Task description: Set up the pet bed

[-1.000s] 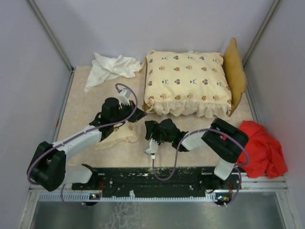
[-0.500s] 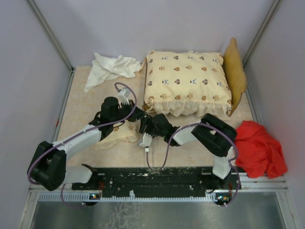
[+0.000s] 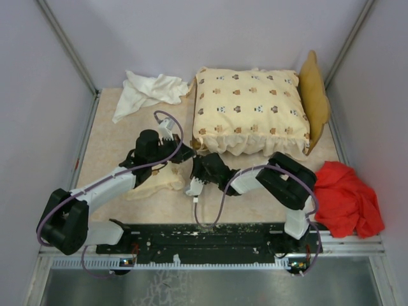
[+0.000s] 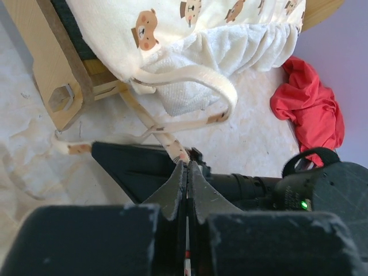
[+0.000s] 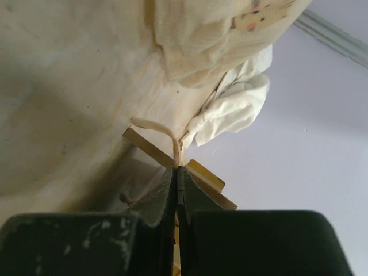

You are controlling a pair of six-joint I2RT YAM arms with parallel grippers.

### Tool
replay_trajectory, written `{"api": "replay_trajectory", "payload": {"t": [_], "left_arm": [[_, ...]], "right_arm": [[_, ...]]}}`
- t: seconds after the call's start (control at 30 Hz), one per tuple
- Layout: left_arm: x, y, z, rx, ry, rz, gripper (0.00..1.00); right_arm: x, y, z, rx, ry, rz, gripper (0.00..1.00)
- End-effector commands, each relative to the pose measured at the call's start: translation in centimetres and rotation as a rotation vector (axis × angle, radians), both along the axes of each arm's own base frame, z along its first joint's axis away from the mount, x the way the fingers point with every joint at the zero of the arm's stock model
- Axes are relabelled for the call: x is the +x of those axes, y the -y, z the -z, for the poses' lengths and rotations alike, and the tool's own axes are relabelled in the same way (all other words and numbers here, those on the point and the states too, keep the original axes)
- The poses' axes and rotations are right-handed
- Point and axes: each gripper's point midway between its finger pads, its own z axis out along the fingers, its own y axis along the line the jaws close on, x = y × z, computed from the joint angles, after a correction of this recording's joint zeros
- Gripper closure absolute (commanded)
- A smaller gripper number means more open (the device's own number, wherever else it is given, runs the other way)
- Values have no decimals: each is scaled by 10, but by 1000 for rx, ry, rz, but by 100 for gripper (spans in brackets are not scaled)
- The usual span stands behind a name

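Observation:
The pet bed stands at the back: a cream animal-print cushion (image 3: 252, 108) lies on the light-yellow frame, whose wavy headboard (image 3: 313, 95) is at the right. The small matching pillow (image 3: 158, 180) lies flat under my left arm. Both grippers meet at the bed's near-left corner. My left gripper (image 3: 188, 153) (image 4: 187, 167) is shut on a printed tie strap (image 4: 167, 138) that hangs from the cushion (image 4: 172, 23) beside the frame's leg (image 4: 52, 75). My right gripper (image 3: 196, 163) (image 5: 177, 168) is shut on a cream tie strap (image 5: 167, 133), close against the left one.
A plain white cloth (image 3: 146, 92) (image 5: 230, 109) lies crumpled at the back left. A red cloth (image 3: 347, 197) (image 4: 307, 109) is heaped at the right edge near the right arm's base. Grey walls close in the table on three sides.
My right gripper has moved left toward the bed's near-left corner and shut on a tie strap; it was open before. The left arm has stayed in place, still shut.

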Motion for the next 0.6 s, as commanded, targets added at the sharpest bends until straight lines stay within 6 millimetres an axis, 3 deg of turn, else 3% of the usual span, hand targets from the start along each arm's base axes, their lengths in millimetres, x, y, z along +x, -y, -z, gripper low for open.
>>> {"api": "replay_trajectory", "payload": {"t": [0.0,0.17,0.37,0.57], "left_arm": [[5,-5,-4,-6,10,-34,100],[2,-8,8,24,-22,-36,100],[1,-12,18,39,-34,-57,100],[2,-15,19,48,-32,-67,100]], "right_arm": [[-34,-9,-34,165,-115,-38,100],[-60,-2,-57,445,-390,36,100],[-91,9,-56,584,-643,69,100],[-98,21,-60,690,-831,155,100]]}}
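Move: The strap tail is already pinched in the right fingers, low over the table, with the pet bed's near-left leg only about 4 cm ahead and 2 cm right of them. The strap held in the left fingers is some 8 cm above the right hand, 3 cm back and 3 cm right; the small pillow lies roughly 13 cm left and 12 cm back. From the left hand, the tail is about 3 cm ahead, 3 cm left and 8 cm below. The strap tail, kept pinched in the shut right fingers, is drawn back towards the robot and away from the pet bed's leg by about 9 cm, climbing some 4 cm and drifting slightly right. The right hand rolls nearly 50 degrees about its fingers' line, clockwise seen from behind the hand. The left hand keeps its pinch on the other strap and sinks about 2 cm. ##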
